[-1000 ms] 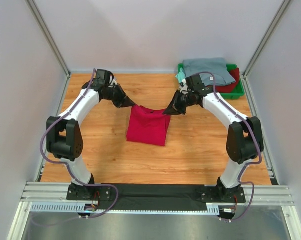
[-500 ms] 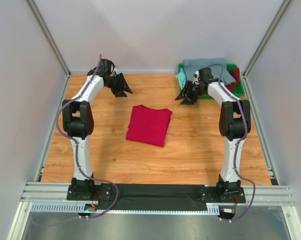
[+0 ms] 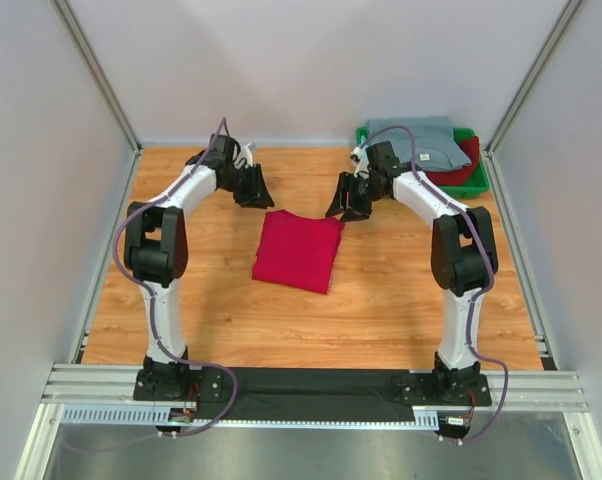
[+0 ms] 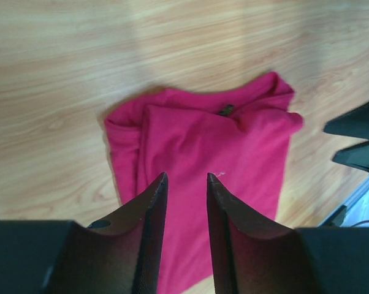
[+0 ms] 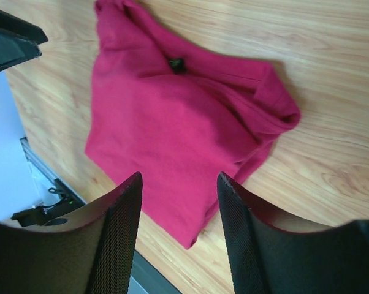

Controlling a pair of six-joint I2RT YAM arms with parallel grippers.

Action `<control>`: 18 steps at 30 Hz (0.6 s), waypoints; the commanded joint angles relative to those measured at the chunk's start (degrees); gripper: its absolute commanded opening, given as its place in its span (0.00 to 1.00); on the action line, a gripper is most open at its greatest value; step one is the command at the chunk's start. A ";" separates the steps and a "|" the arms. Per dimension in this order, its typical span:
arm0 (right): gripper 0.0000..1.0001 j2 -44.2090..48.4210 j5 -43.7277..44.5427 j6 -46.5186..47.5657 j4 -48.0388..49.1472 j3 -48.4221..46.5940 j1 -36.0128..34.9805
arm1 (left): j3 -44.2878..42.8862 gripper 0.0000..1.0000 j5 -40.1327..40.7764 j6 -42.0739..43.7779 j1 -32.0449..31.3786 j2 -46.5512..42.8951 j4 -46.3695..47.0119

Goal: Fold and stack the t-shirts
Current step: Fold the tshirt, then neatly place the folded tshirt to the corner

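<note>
A crimson-red t-shirt (image 3: 298, 250) lies folded in a rough rectangle on the wooden table; it also shows in the left wrist view (image 4: 215, 141) and the right wrist view (image 5: 178, 128). My left gripper (image 3: 255, 192) hovers above and behind its far left corner, open and empty (image 4: 186, 176). My right gripper (image 3: 347, 205) hovers above its far right corner, open and empty (image 5: 179, 176). A grey-blue t-shirt (image 3: 417, 140) lies on a darker red one (image 3: 463, 165) in the green tray (image 3: 479, 186). A bit of mint-green cloth (image 3: 360, 152) shows at the tray's left end.
The green tray stands at the table's back right corner. White walls and aluminium posts (image 3: 103, 90) enclose the table on three sides. A black strip and metal rail (image 3: 311, 385) run along the near edge by the arm bases.
A second ago both grippers were at the red t-shirt's far corners. They let go, rose and drew back, and now have come back toward the shirt. The shirt lies flat.
</note>
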State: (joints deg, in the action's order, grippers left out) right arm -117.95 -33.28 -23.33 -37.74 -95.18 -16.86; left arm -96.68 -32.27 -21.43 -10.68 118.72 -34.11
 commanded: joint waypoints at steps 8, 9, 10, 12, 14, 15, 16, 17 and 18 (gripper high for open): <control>0.53 -3.16 4.62 4.26 -3.22 -1.06 0.25 | -6.94 0.43 9.06 0.70 -3.91 8.11 -0.34; 0.53 -3.51 4.54 4.26 -3.05 -1.15 0.25 | -6.85 0.44 9.76 0.25 -4.00 8.55 -0.43; 0.53 -3.77 4.28 4.26 -3.05 -1.33 0.25 | -6.59 0.44 9.77 -0.01 -4.17 8.72 -0.17; 0.53 -4.92 4.10 4.09 -3.66 -2.29 0.16 | -6.67 0.45 9.86 -0.63 -4.44 9.69 0.62; 0.53 -5.27 4.27 4.17 -3.66 -2.73 -0.01 | -7.64 0.45 9.25 -0.54 -4.61 10.65 0.36; 0.53 -5.45 4.53 4.26 -3.66 -2.65 -0.01 | -7.90 0.45 9.07 -0.63 -4.53 11.18 0.44; 0.53 -5.45 4.62 4.09 -3.40 -2.65 -0.01 | -8.25 0.45 8.98 -0.63 -4.70 11.45 0.45; 0.53 -5.53 4.80 3.91 -3.22 -2.65 -0.01 | -8.52 0.45 9.07 -0.63 -4.70 11.62 0.45; 0.53 -5.80 4.80 4.00 -3.22 -3.08 0.07 | -8.78 0.43 9.07 -0.72 -4.70 11.89 0.36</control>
State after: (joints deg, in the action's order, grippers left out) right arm -123.20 -29.39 -20.47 -41.34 -95.66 -16.64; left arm -102.89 -23.81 -21.85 -15.40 129.75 -34.79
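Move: The far left corner of the folded t-shirt lies roughly 3 cm to the right of the open left gripper, 1 cm ahead and about 8 cm below. Its far right corner is some 2 cm right of the right gripper, 1 cm back and about 8 cm below. The shirt's middle lies about 10 cm back and 6 cm right of the left gripper; the green bin sits some 13 cm ahead and 18 cm right of the right gripper. Lower both open grippers together onto the shirt's two far corners: drop the left about 7 cm, fast at first and then easing, while edging right, and sink the right more evenly by some 5 cm while easing right and a touch back. Tip the fingers of both slightly steeper downward, and leave both open. ##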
